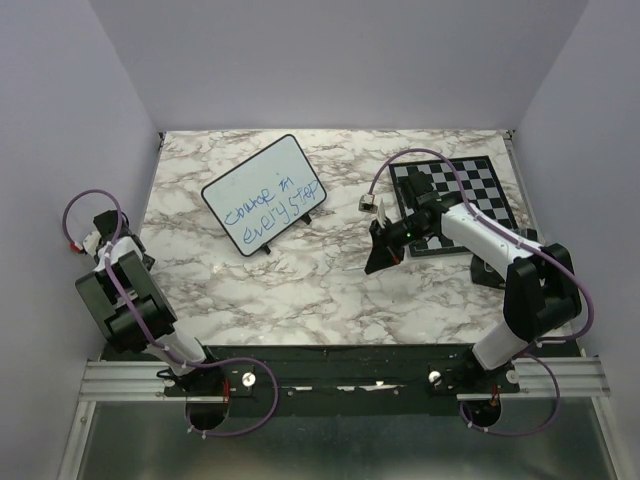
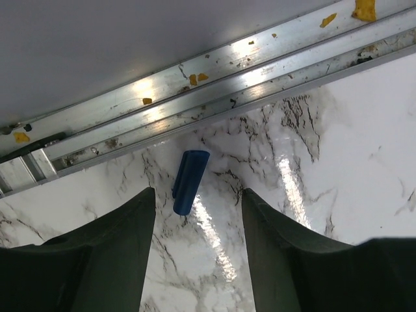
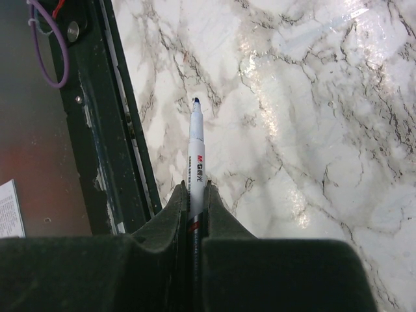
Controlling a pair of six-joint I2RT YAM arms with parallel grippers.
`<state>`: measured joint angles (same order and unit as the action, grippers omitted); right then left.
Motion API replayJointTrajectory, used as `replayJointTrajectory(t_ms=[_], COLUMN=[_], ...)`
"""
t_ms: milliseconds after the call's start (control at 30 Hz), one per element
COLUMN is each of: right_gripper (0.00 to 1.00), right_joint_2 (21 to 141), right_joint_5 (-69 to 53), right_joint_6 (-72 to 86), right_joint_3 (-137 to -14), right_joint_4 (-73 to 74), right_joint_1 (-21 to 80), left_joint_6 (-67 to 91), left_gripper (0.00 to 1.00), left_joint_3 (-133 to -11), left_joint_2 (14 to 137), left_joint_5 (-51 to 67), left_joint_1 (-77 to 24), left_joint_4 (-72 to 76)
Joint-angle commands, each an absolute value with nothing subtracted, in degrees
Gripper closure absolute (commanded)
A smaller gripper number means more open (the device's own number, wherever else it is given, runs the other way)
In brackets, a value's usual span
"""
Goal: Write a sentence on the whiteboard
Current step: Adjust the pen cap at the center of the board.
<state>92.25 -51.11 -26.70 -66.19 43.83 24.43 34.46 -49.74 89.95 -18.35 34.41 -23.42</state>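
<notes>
The whiteboard (image 1: 265,195) stands tilted at the back left of the marble table, with the sentence (image 1: 270,206) on it in blue, in two lines. To its right, over the middle of the table, my right gripper (image 1: 381,256) (image 3: 194,188) is shut on a white marker (image 3: 197,153). The marker's uncapped dark tip points out past the fingers. My left gripper (image 1: 100,228) (image 2: 198,195) is open at the table's left edge. A blue marker cap (image 2: 189,181) lies on the marble there, its near end just between the fingertips and closer to the left one.
A black-and-white chessboard (image 1: 460,190) lies at the back right, partly under the right arm. An aluminium rail (image 2: 214,78) runs along the wall just beyond the cap. A dark base plate (image 3: 97,130) borders the marble beside the marker.
</notes>
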Motion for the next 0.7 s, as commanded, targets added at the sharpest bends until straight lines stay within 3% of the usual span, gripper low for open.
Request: replayJointTrajectory(t_ms=[0, 367, 500, 667], right_gripper=[0.99, 0.99, 0.99, 1.0], right_joint_2=[90.97, 90.7, 90.09, 89.39], right_joint_5=[-52.73, -53.09, -53.09, -53.17], right_joint_6=[-27.77, -28.04, -28.21, -28.39], right_joint_3=[-67.41, -67.59, -67.68, -67.68], right_joint_4=[45.09, 45.53, 45.62, 45.7], right_joint_1=[24.7, 24.7, 24.7, 24.7], left_joint_6=[33.4, 32.61, 32.61, 32.61], left_gripper=[0.4, 0.47, 0.62, 0.69], left_joint_3=[-52.2, -51.95, -51.42, -51.07], left_joint_2=[92.98, 94.75, 94.83, 95.1], left_joint_5=[-14.95, -12.13, -11.51, -11.25], left_joint_1=[36.56, 36.91, 36.91, 36.91], left_joint_4=[-22.85, -22.68, -22.76, -23.12])
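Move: The blue pen cap lies on the table almost between the left hand's open fingertips, about 1 cm to their left and 2 cm below. The metal rail along the table edge runs past 7 cm to the hand's left, no farther ahead and at table height; the whiteboard's middle stands some 34 cm to the hand's right and 19 cm ahead, at about its height. From the right hand the cap lies roughly 60 cm left, 2 cm ahead and 12 cm down. The left fingers close about halfway around the pen cap, the rear fingertip coming up against it and pushing its near end forward until the cap sits between both tips. Meanwhile the hand eases about 1 cm forward and nearly as much down, first drifting a little left towards the rail and then back. ##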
